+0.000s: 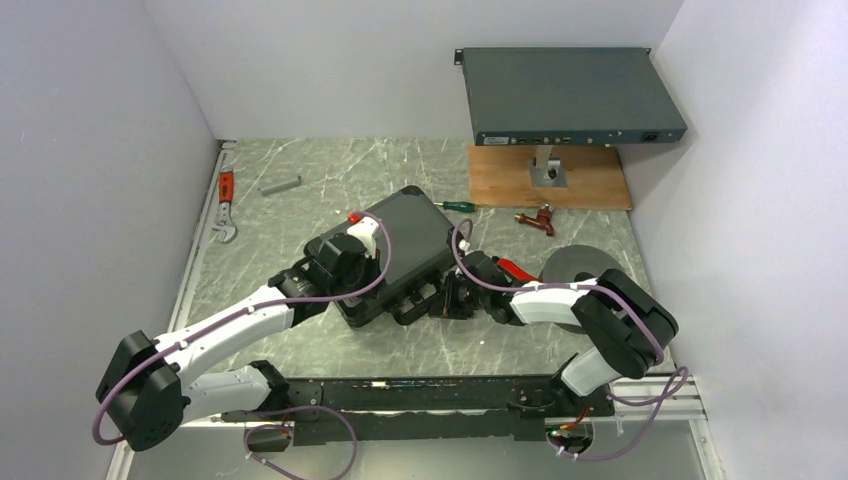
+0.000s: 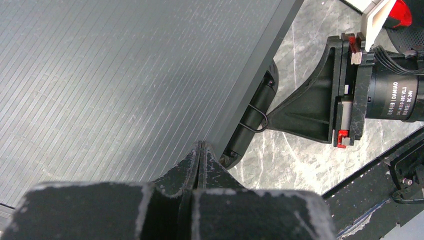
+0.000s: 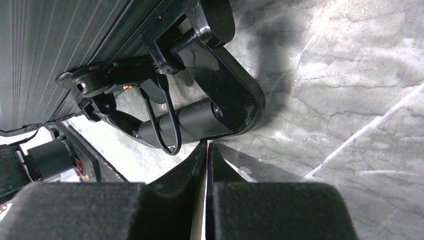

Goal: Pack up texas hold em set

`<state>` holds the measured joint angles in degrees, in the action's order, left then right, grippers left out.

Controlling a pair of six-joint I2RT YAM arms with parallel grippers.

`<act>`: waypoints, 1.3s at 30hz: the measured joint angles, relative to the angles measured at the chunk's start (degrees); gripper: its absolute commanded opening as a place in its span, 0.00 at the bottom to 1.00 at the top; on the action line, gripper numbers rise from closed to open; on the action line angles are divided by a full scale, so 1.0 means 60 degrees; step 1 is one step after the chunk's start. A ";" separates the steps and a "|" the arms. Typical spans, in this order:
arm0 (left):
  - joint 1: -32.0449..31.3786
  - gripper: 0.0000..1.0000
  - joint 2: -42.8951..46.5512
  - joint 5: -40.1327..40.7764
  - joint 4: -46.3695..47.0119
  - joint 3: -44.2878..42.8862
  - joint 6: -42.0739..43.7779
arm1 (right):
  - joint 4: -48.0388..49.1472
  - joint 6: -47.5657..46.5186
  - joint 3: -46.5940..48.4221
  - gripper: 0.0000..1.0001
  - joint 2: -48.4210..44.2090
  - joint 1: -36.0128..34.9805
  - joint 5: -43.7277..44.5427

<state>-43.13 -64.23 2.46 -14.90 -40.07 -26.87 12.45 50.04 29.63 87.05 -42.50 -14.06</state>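
Observation:
The black briefcase [image 1: 410, 235] of the texas hold em set lies closed on the marble table, its ribbed lid [image 2: 125, 75] filling the left wrist view. My left gripper [image 2: 200, 145] is shut, its tips resting on the lid's front edge beside the handle [image 2: 252, 120]. The handle [image 3: 220, 105] and a thin wire loop [image 3: 167, 125] hang off the case's front wall. My right gripper [image 3: 206, 145] sits just below the handle with its jaws together and nothing between them; from above it [image 1: 440, 300] is at the case's near right corner. Cards, tokens and chips are hidden.
A grey rack-mount box [image 1: 565, 95] stands on a post over a wooden board [image 1: 550, 180] at the back right. A black round disc [image 1: 580, 265] lies by the right arm. A wrench [image 1: 225, 215], a grey cylinder [image 1: 280, 185] and a green-handled screwdriver [image 1: 460, 205] lie around.

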 measured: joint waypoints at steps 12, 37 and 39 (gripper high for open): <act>-0.0007 0.00 0.0109 0.0033 0.0040 0.0102 -0.0004 | -0.0066 0.0018 0.0189 0.05 0.0113 -0.0004 -0.0277; -0.0015 0.00 0.0270 0.0073 0.0109 0.0251 -0.0066 | -0.0262 0.0076 0.1162 0.05 0.0211 -0.0011 -0.0408; -0.0015 0.00 0.0280 0.0073 0.0113 0.0262 -0.0069 | -0.0204 0.0066 0.1304 0.04 0.0255 -0.0011 -0.0408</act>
<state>-43.22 -62.54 2.90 -14.22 -38.50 -27.29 11.22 50.43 37.45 88.58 -42.57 -16.51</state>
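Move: The latch's wire loop sticks out over the handle, right by my closed right fingertips: about 2 cm to their left, 1 cm back and a touch higher. The handle's middle is some 2 cm left and 1 cm ahead; the lid's front edge is roughly 3 cm left, 2 cm ahead and 4 cm above. From my left hand, already on the lid's front edge, the loop is about 8 cm right, 1 cm back and 6 cm below. With my fingers still shut, I ease my right fingertips about 1 cm left against the latch's wire loop, then carry on up, left and forward, about 5 cm altogether, lifting from the handle towards the lid's front edge with barely any wrist turn. My left hand stays put, its closed fingertips still resting on the lid beside the latch. ##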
